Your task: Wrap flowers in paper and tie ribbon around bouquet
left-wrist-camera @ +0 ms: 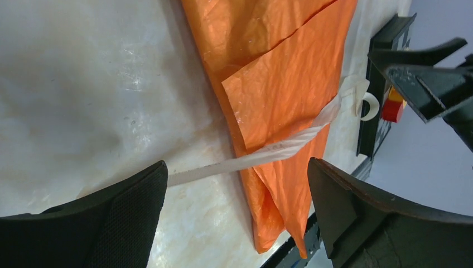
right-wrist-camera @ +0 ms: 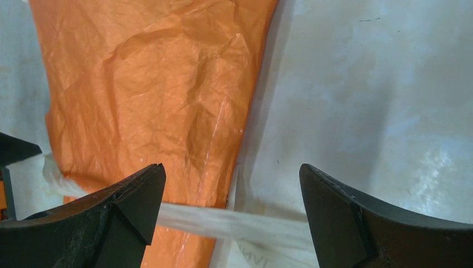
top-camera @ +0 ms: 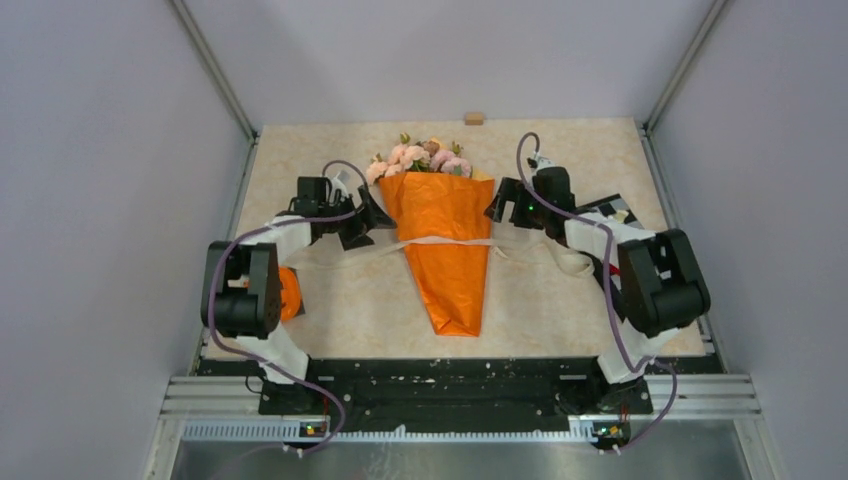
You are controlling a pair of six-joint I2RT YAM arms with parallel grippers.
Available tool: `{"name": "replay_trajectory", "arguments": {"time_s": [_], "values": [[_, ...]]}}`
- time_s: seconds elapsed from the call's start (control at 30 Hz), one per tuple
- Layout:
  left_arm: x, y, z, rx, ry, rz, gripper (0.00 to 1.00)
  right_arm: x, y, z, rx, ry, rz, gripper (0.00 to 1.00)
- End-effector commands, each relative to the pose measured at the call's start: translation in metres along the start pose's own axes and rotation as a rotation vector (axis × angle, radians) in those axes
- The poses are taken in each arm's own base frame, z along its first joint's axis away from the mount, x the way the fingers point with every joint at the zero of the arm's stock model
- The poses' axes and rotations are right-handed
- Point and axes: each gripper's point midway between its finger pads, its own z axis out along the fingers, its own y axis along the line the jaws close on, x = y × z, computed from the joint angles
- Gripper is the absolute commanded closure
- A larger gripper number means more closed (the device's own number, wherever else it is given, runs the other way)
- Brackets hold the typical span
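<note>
The bouquet [top-camera: 440,240] lies mid-table as a narrow cone of glossy orange paper [top-camera: 447,270], its point towards the arms. Pink flowers [top-camera: 420,158] with green leaves top it at the far end. The cream ribbon [top-camera: 450,241] crosses the cone and trails onto the table on both sides. My left gripper [top-camera: 375,215] stands open just left of the cone. In its wrist view the ribbon [left-wrist-camera: 279,148] runs over the paper [left-wrist-camera: 279,84] between the spread fingers of the gripper [left-wrist-camera: 237,167], untouched. My right gripper [top-camera: 497,205] is open at the cone's right edge. There the ribbon [right-wrist-camera: 223,220] passes loose below the gripper [right-wrist-camera: 231,170], beside the paper [right-wrist-camera: 150,84].
A small orange object [top-camera: 288,292] sits by the left arm's elbow. A small wooden block [top-camera: 474,118] lies at the table's far edge. A checkered board [top-camera: 620,210] with small red and yellow objects on it lies beneath the right arm. Grey walls close in three sides.
</note>
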Motion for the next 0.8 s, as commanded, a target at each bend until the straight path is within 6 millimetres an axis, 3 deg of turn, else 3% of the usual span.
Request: {"name": "replay_trajectory", "arguments": {"time_s": [0.0, 0.27, 0.77], "values": [[-0.014, -0.024, 0.018, 0.192, 0.019, 0.076, 0.01, -0.019, 0.012, 0.032, -0.035, -0.043, 0.056, 0.07], [-0.004, -0.018, 0.053, 0.222, 0.09, 0.06, 0.01, 0.021, 0.012, 0.07, -0.083, 0.067, 0.076, 0.07], [-0.033, 0.002, 0.1, 0.172, 0.11, 0.047, 0.04, 0.054, 0.065, 0.106, -0.268, 0.16, -0.035, 0.07]]}}
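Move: The orange paper's upper left edge lies about 7 cm ahead of the left gripper, 4 cm to its right and some 5 cm lower; from the right gripper, the paper's upper right edge is roughly 4 cm ahead, 3 cm left and 5 cm below. The flower heads sit about 20 cm ahead and 10 cm right of the left gripper. The ribbon crosses the paper level with that gripper, some 15 cm to its right. Drop both open grippers about 4 cm beside the bouquet, then close in on the paper's two upper edges. Bring the left one forward some 7 cm and 5 cm right to straddle its edge; take the right one a little forward, then sweep it left about 10 cm in all, its outer finger against the edge. Turn both slightly inward, fingers wide open. ##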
